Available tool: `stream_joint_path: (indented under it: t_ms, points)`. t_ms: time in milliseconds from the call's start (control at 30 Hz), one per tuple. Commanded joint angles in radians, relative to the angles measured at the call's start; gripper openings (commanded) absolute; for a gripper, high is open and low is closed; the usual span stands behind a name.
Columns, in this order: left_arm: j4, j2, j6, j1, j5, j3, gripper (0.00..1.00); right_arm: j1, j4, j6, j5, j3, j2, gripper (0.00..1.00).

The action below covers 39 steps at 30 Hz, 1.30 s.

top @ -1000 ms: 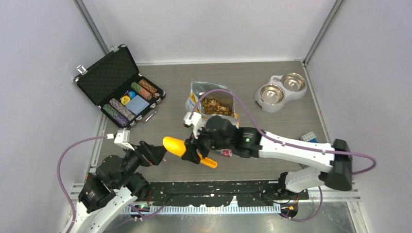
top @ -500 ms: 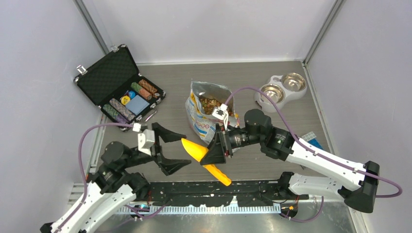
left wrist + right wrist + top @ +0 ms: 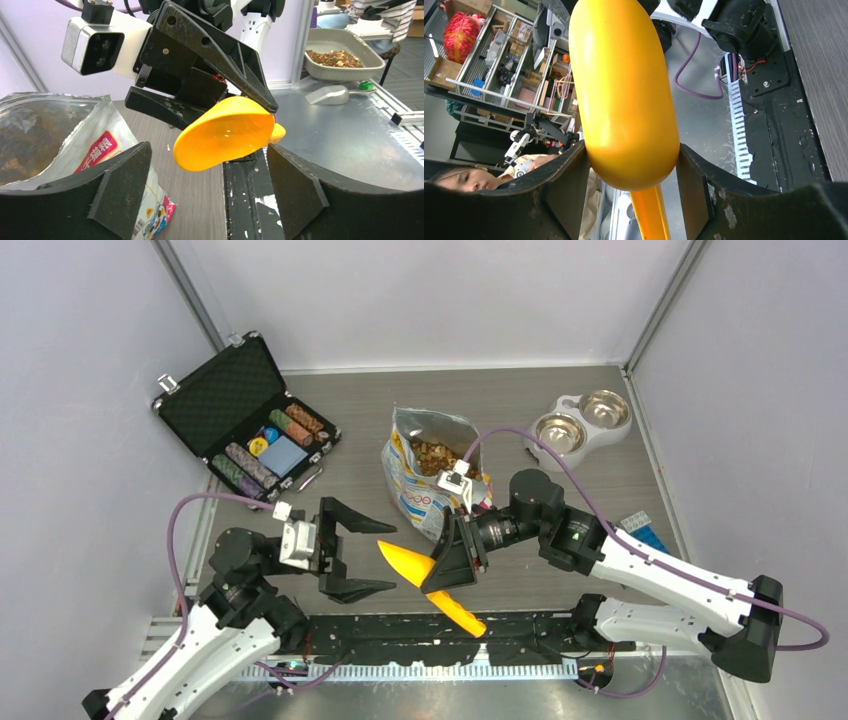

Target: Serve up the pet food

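Note:
The pet food (image 3: 436, 455) is brown kibble inside an open printed foil bag (image 3: 420, 490) at mid-table; the left wrist view shows the bag (image 3: 95, 150) beside my left finger. My right gripper (image 3: 448, 562) is shut on the bowl of a yellow scoop (image 3: 408, 562), and its handle points toward the near edge. In the right wrist view the scoop (image 3: 624, 90) fills the gap of that gripper (image 3: 629, 186). My left gripper (image 3: 372, 552) is open, its fingers either side of the scoop's tip without touching it. The empty scoop mouth (image 3: 225, 132) faces the left gripper (image 3: 207, 187).
A double steel pet bowl (image 3: 578, 426) stands at the back right. An open black case of poker chips (image 3: 250, 420) sits at the back left. A small blue object (image 3: 642, 530) lies by the right edge. Frame rails border the table.
My right arm has drawn back from the bag and swung the scoop around toward the near edge. My left arm has turned and come forward, its spread fingers now framing the scoop's tip.

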Motion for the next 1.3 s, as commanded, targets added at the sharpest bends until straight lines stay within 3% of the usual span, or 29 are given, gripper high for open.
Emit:
stream_joint_path:
  t_ms: [0,333,533,667,767,933,1000,1033,1067,1167,1200,1267]
  points:
    - [0.118,0.051,-0.075,-0.002,0.019,0.014,0.81,-0.003,0.079,0.013,-0.045,0.001,0.004,0.05]
    - [0.186,0.154,-0.135,-0.006,0.047,0.039,0.69,-0.002,0.079,0.003,-0.057,0.001,0.037,0.05]
    - [0.221,0.127,-0.1,-0.021,0.125,0.021,0.32,-0.002,0.081,-0.001,-0.052,-0.001,0.048,0.05]
    - [0.256,0.1,-0.095,-0.03,0.116,-0.01,0.21,-0.002,0.077,0.001,-0.05,0.002,0.044,0.08]
    - [0.262,0.079,-0.1,-0.037,0.095,-0.021,0.0,-0.002,0.068,0.001,-0.045,0.001,0.037,0.1]
    - [0.277,0.045,-0.12,-0.054,0.023,-0.04,0.0,-0.002,0.065,-0.003,-0.041,0.002,0.027,0.16]
    - [0.261,0.034,-0.148,-0.058,-0.055,-0.04,0.0,-0.002,0.061,-0.008,-0.034,0.002,0.02,0.31]
    - [0.243,0.028,-0.163,-0.059,-0.098,-0.038,0.0,-0.003,0.048,-0.015,-0.023,0.006,0.013,0.53]
    - [0.226,0.023,-0.175,-0.059,-0.128,-0.036,0.0,-0.003,0.038,-0.036,-0.014,0.016,0.008,0.64]
    - [0.18,-0.004,-0.219,-0.059,-0.21,-0.039,0.0,-0.003,-0.046,-0.095,0.069,0.045,-0.034,0.85]
    - [0.166,-0.014,-0.231,-0.059,-0.231,-0.043,0.0,-0.004,-0.06,-0.122,0.093,0.061,-0.045,0.98]
    - [0.141,-0.036,-0.26,-0.059,-0.256,-0.045,0.0,-0.013,-0.091,-0.16,0.165,0.074,-0.087,0.96]
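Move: Level with the left hand and about 5 cm to its right hangs the yellow scoop's bowl, its tip nearly between that hand's open fingers. The right hand already holds the scoop; the bowl's middle lies some 4 cm to its left and 1 cm ahead. The pet food bag stands about 18 cm ahead of the left hand, 12 cm to its right and some 17 cm lower. Easing about 2 cm to the right, forward and slightly down, the left hand brings its wide-open fingers around the scoop bowl's tip. They then close almost fully on it, pinching the tip as the hand draws back some 2.5 cm, then rises slightly. The right hand stays within about a centimetre, keeping its grip until the end, when its fingers open wide and let go. ##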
